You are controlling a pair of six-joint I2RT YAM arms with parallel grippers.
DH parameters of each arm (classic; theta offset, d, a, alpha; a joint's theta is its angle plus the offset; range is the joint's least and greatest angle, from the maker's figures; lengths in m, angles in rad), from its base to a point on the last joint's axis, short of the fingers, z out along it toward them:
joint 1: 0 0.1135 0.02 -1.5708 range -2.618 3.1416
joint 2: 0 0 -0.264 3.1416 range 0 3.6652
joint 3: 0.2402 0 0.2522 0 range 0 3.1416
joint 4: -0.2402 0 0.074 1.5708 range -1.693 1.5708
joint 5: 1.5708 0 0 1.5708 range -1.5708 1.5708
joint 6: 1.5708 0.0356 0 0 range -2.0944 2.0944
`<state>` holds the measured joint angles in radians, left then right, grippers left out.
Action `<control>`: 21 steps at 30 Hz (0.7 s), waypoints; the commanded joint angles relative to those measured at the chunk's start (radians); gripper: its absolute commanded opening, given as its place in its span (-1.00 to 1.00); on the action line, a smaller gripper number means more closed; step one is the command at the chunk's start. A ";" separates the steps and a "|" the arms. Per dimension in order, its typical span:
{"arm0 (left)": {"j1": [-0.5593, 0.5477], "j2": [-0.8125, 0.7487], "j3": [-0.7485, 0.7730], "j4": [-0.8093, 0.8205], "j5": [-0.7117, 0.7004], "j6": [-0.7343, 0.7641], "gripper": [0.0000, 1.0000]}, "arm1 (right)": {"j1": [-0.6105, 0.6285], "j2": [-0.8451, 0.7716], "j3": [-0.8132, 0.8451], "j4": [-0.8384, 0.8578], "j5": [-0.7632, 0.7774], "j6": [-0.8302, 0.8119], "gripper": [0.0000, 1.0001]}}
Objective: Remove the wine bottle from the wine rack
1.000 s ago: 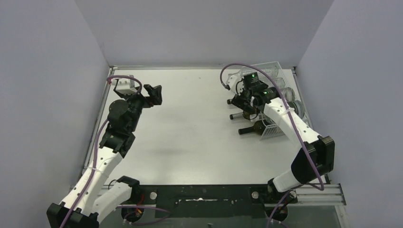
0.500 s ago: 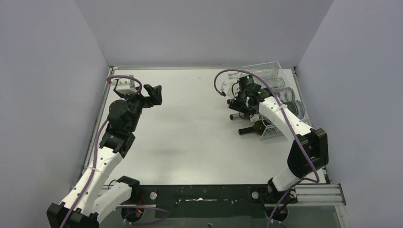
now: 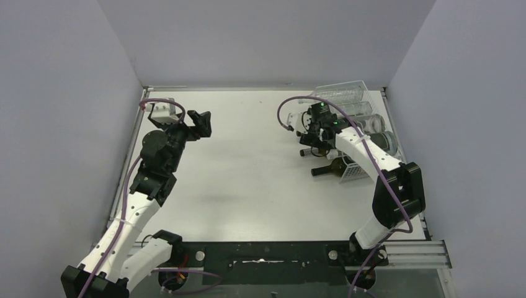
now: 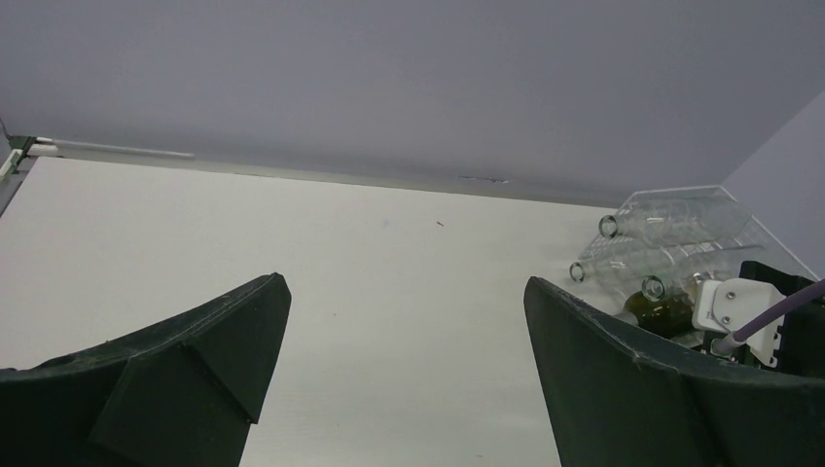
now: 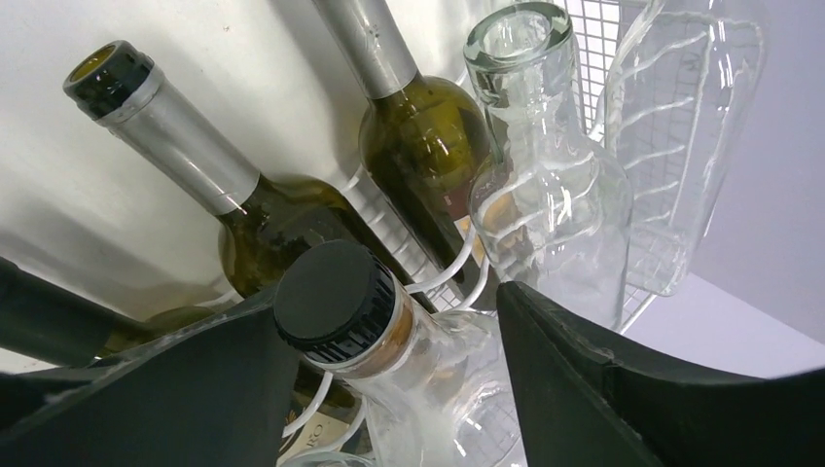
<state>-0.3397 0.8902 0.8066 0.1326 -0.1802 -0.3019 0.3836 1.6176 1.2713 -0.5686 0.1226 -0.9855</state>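
The white wire wine rack (image 3: 355, 172) stands at the table's right side, with several bottles lying in it, necks pointing left. In the right wrist view a clear bottle (image 5: 457, 389) with a black screw cap (image 5: 336, 297) lies between the fingers of my right gripper (image 5: 389, 302). The left finger touches the cap and a gap shows at the right finger (image 5: 584, 379), so the jaws stand open around the neck. From above, the right gripper (image 3: 315, 135) is at the necks. My left gripper (image 3: 201, 121) hangs open and empty over the table's left side.
Two dark green bottles (image 5: 282, 219) (image 5: 428, 136) and an uncapped clear bottle (image 5: 540, 156) lie beside the capped one, on the rack's grid (image 5: 595, 39). A dark bottle's neck (image 3: 324, 169) sticks out over the table. The side wall (image 3: 459, 124) is close behind the rack.
My right wrist has shifted left and a little toward the front of the table, with the elbow swinging in. The left arm has not moved.
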 commanded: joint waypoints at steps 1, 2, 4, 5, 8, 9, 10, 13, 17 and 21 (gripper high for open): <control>-0.004 -0.014 0.005 0.062 -0.011 0.017 0.87 | -0.012 0.007 -0.009 0.054 0.002 -0.029 0.37; -0.003 -0.012 0.005 0.062 -0.013 0.017 0.87 | -0.012 0.008 -0.009 0.057 0.004 -0.036 0.28; -0.003 -0.010 0.005 0.062 -0.011 0.017 0.87 | -0.010 0.008 -0.006 0.064 0.012 -0.040 0.21; -0.002 -0.008 0.005 0.064 -0.009 0.017 0.87 | -0.010 0.008 -0.001 0.065 0.012 -0.041 0.18; -0.002 -0.005 0.005 0.064 -0.009 0.017 0.87 | -0.009 -0.002 0.010 0.069 0.013 -0.040 -0.03; -0.003 -0.004 0.005 0.064 -0.008 0.017 0.87 | -0.010 -0.008 0.011 0.073 0.012 -0.041 -0.12; -0.002 -0.002 0.005 0.065 -0.008 0.017 0.87 | -0.010 -0.014 0.012 0.076 0.010 -0.042 -0.18; -0.002 0.003 0.003 0.065 -0.003 0.017 0.87 | -0.010 -0.036 0.016 0.089 0.007 -0.047 -0.29; -0.003 0.006 0.003 0.065 -0.001 0.017 0.86 | -0.008 -0.070 0.013 0.086 0.004 -0.083 -0.57; -0.001 0.008 0.004 0.066 0.001 0.015 0.87 | -0.001 -0.112 0.004 0.130 0.018 -0.084 -0.64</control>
<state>-0.3397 0.8989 0.8066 0.1326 -0.1825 -0.3019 0.3794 1.6001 1.2602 -0.5179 0.1192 -1.0882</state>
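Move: The wine bottle with the black cap lies in the rack with its capped neck already between the right fingers, about 1 cm back and 1 cm left of that hand's point and 1 cm below. The near silver neck is some 9 cm left, 2 cm back and 6 cm below the right hand; the far silver neck is 9 cm left, 4 cm ahead and equally low. The clear bottle's mouth is about 8 cm ahead, 3 cm left and 2 cm below. From the left hand the capped neck is roughly 40 cm right, 5 cm ahead and 20 cm below. The bottle's neck just under the black cap gets pinched as the right fingers, already astride it, close from about three-quarters to under half open and stop on it. Nearly in place while closing, the hand then eases some 1 cm forward and, at the end, about 1 cm up, with a slight wrist turn of about 5 degrees, tipping its fingers up a little. ##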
